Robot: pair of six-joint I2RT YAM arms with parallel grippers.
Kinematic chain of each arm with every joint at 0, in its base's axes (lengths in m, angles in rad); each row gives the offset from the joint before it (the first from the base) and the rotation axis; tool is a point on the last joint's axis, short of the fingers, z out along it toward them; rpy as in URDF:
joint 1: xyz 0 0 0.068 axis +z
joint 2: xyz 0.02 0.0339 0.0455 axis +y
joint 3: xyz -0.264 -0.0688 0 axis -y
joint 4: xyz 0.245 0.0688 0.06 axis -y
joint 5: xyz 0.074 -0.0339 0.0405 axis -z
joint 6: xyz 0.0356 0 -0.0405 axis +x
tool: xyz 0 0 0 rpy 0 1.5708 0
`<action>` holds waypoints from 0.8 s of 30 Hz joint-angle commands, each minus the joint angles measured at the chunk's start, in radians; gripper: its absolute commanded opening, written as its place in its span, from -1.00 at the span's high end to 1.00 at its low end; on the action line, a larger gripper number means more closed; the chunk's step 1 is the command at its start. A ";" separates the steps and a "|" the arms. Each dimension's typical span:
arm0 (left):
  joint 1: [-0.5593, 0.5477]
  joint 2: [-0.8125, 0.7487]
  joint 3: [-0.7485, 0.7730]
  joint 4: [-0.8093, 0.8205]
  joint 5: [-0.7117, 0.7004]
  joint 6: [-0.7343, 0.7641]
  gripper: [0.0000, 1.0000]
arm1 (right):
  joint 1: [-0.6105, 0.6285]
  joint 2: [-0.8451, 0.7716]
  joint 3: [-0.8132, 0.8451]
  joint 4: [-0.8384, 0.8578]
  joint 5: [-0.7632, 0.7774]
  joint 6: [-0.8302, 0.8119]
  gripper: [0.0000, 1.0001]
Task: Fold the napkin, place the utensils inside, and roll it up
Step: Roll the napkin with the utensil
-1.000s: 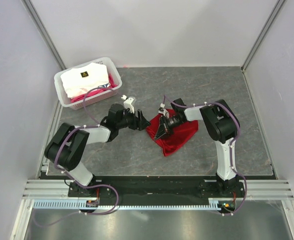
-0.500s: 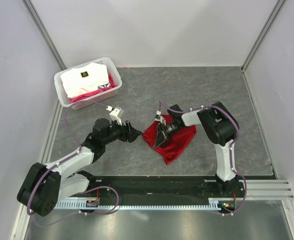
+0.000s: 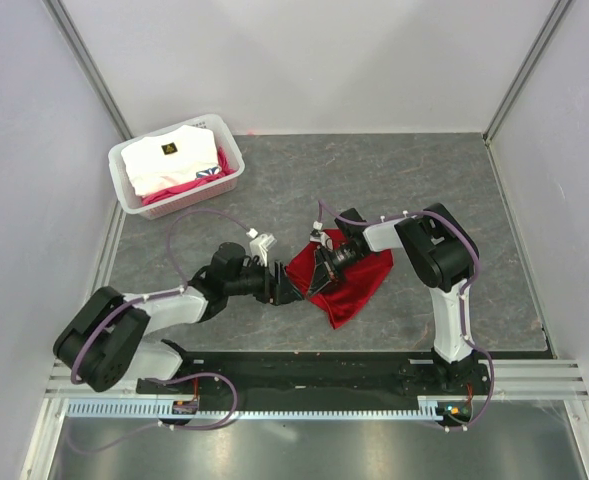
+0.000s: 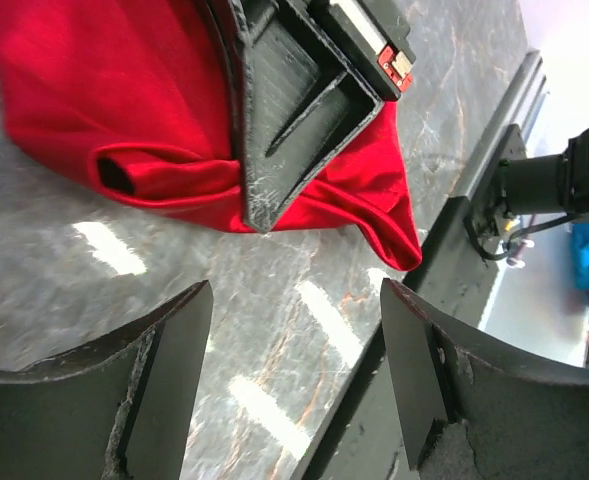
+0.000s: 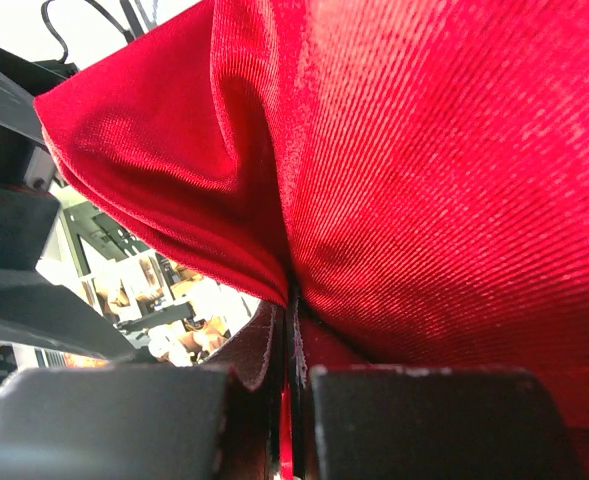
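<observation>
The red napkin lies bunched at the table's middle. My right gripper is shut on its left part, and red cloth fills the right wrist view, pinched between the closed fingers. My left gripper is open just left of the napkin's near-left edge, low over the table. In the left wrist view the napkin and the right arm's black finger lie ahead of the open left gripper, with bare table between its fingertips. The utensils are out of view.
A white basket with white and pink fabric stands at the back left. The black rail holding the arm bases runs along the near edge. Grey walls close in the sides and back.
My left arm has swung its gripper nearer, to the napkin's near-left edge. My right gripper shifted slightly nearer with the cloth, then held.
</observation>
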 commanded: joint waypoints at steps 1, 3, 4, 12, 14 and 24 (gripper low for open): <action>-0.017 0.068 0.052 0.167 0.032 -0.095 -0.50 | -0.004 0.022 -0.011 -0.007 0.150 -0.036 1.00; -0.017 0.108 0.062 0.211 0.023 -0.108 -0.49 | -0.006 0.022 -0.011 -0.006 0.150 -0.036 1.00; -0.017 0.122 0.071 0.225 0.022 -0.121 -0.49 | -0.004 0.025 -0.011 -0.004 0.150 -0.034 1.00; -0.012 0.229 0.092 0.368 -0.004 -0.184 -0.48 | -0.003 0.017 -0.008 -0.003 0.153 -0.033 1.00; -0.008 0.257 0.086 0.414 -0.009 -0.197 -0.48 | -0.004 0.016 -0.010 -0.003 0.156 -0.031 1.00; 0.020 0.346 0.072 0.549 -0.069 -0.151 -0.47 | -0.004 0.006 -0.020 0.000 0.159 -0.033 1.00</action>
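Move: My open left hand has the far-left end of the napkin's roll about 7 cm ahead, 1 cm left and some 6 cm below. My right gripper, pinching the rolled edge, is about 5 cm to the left hand's right, 2 cm ahead and 5 cm lower; the napkin's near corner is roughly 7 cm back, 9 cm right and 7 cm below. From my right hand, that far-left end is about 5 cm ahead and 5 cm left, at much the same height. I bring my left hand forward about 5 cm, easing some 3 cm to the right first, around to the far side of my right fingertips and in over the roll's far part. It stays nearly level and wide open while its fingers tip up roughly 10 degrees. My right hand stays put, keeping its pinch on the rolled edge. ##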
